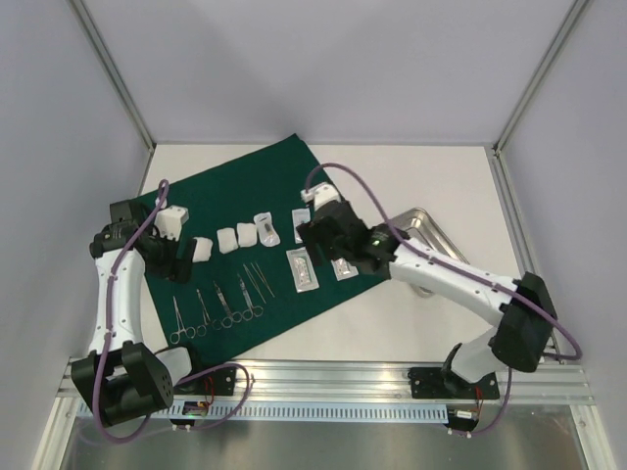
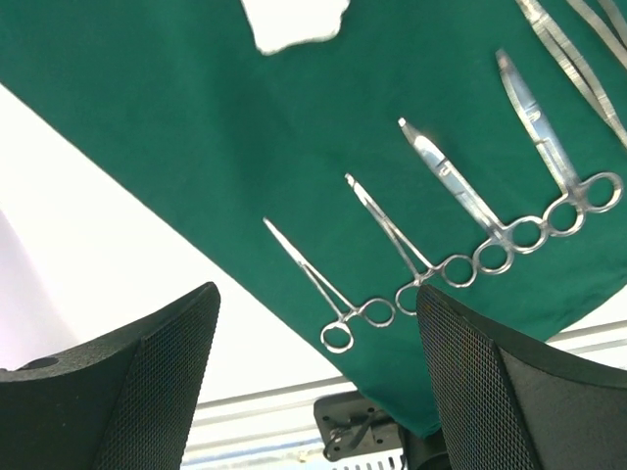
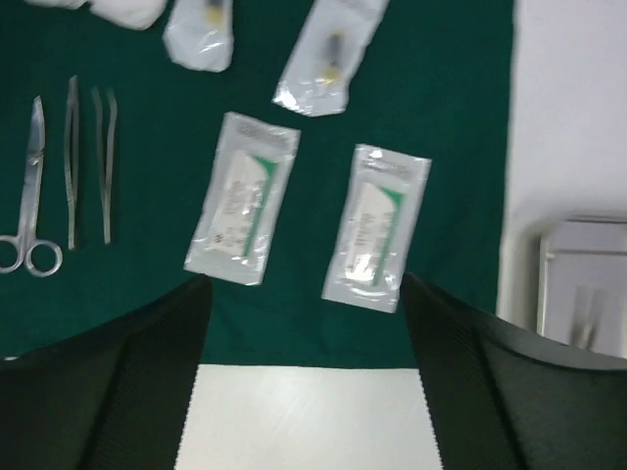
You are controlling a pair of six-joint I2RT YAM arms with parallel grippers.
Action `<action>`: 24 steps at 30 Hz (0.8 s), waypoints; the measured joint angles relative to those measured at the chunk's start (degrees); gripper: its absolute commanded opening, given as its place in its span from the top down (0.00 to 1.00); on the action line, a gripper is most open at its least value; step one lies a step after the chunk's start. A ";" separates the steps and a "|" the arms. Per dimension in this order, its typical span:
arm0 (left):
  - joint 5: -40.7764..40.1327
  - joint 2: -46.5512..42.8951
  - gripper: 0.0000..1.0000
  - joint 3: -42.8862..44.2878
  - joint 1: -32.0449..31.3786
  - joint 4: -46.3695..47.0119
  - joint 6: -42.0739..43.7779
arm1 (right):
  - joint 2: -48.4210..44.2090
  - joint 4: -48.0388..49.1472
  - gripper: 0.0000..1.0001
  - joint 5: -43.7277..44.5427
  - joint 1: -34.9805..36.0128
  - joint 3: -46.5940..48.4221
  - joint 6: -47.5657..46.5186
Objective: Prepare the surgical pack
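Observation:
The dark green cloth (image 1: 245,211) lies flat on the table. On it are a row of steel ring-handled instruments (image 1: 217,302), white gauze pieces (image 1: 226,241) and several clear pouches (image 1: 303,269). The steel tray (image 1: 436,235) sits right of the cloth, partly under my right arm. My left gripper (image 1: 179,262) hovers open and empty over the cloth's left edge; its view shows the forceps (image 2: 328,284) between the fingers (image 2: 137,382). My right gripper (image 1: 323,245) hovers open and empty above two pouches (image 3: 240,201) (image 3: 374,227).
Scissors (image 3: 29,196) and tweezers (image 3: 88,166) lie left of the pouches in the right wrist view. The tray's corner (image 3: 578,284) shows at that view's right edge. A metal rail (image 1: 323,377) runs along the near table edge. Grey walls enclose the table.

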 measured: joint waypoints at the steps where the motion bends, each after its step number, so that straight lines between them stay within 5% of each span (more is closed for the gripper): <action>1: -0.70 0.02 0.09 -0.57 0.00 0.07 -0.13 | 2.49 0.61 0.29 -0.33 2.69 1.25 1.03; 8: -4.79 -1.84 0.08 -6.93 0.00 1.95 -0.72 | 22.86 1.62 0.51 -4.02 10.16 14.12 4.55; 24: -7.39 -4.90 0.08 -11.58 0.00 3.93 -0.79 | 42.82 -1.25 0.61 -10.64 11.37 28.74 6.51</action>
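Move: The right hand goes for the right-hand tweezers of the remaining pair, about 20 cm to its left, 1 cm nearer the base and some 17 cm below. The other tweezers lie about 2 cm further left and the scissors 4 cm left and 3 cm nearer, both counted from the aimed-at ones. From the left hand, the leftmost clamp lies 13 cm below and 2 cm back; those right-hand tweezers are 21 cm right, 6 cm ahead. Sweep the empty right gripper about 18 cm left and 15 cm down, drawing back about 3 cm, to just above the right-hand tweezers; tip the fingers some 20 degrees further down, turn them counter-clockwise and narrow them to about half their gap. Meanwhile sink the left gripper, wide open, about 5 cm and draw it back nearly 4 cm, low over the leftmost clamp. ##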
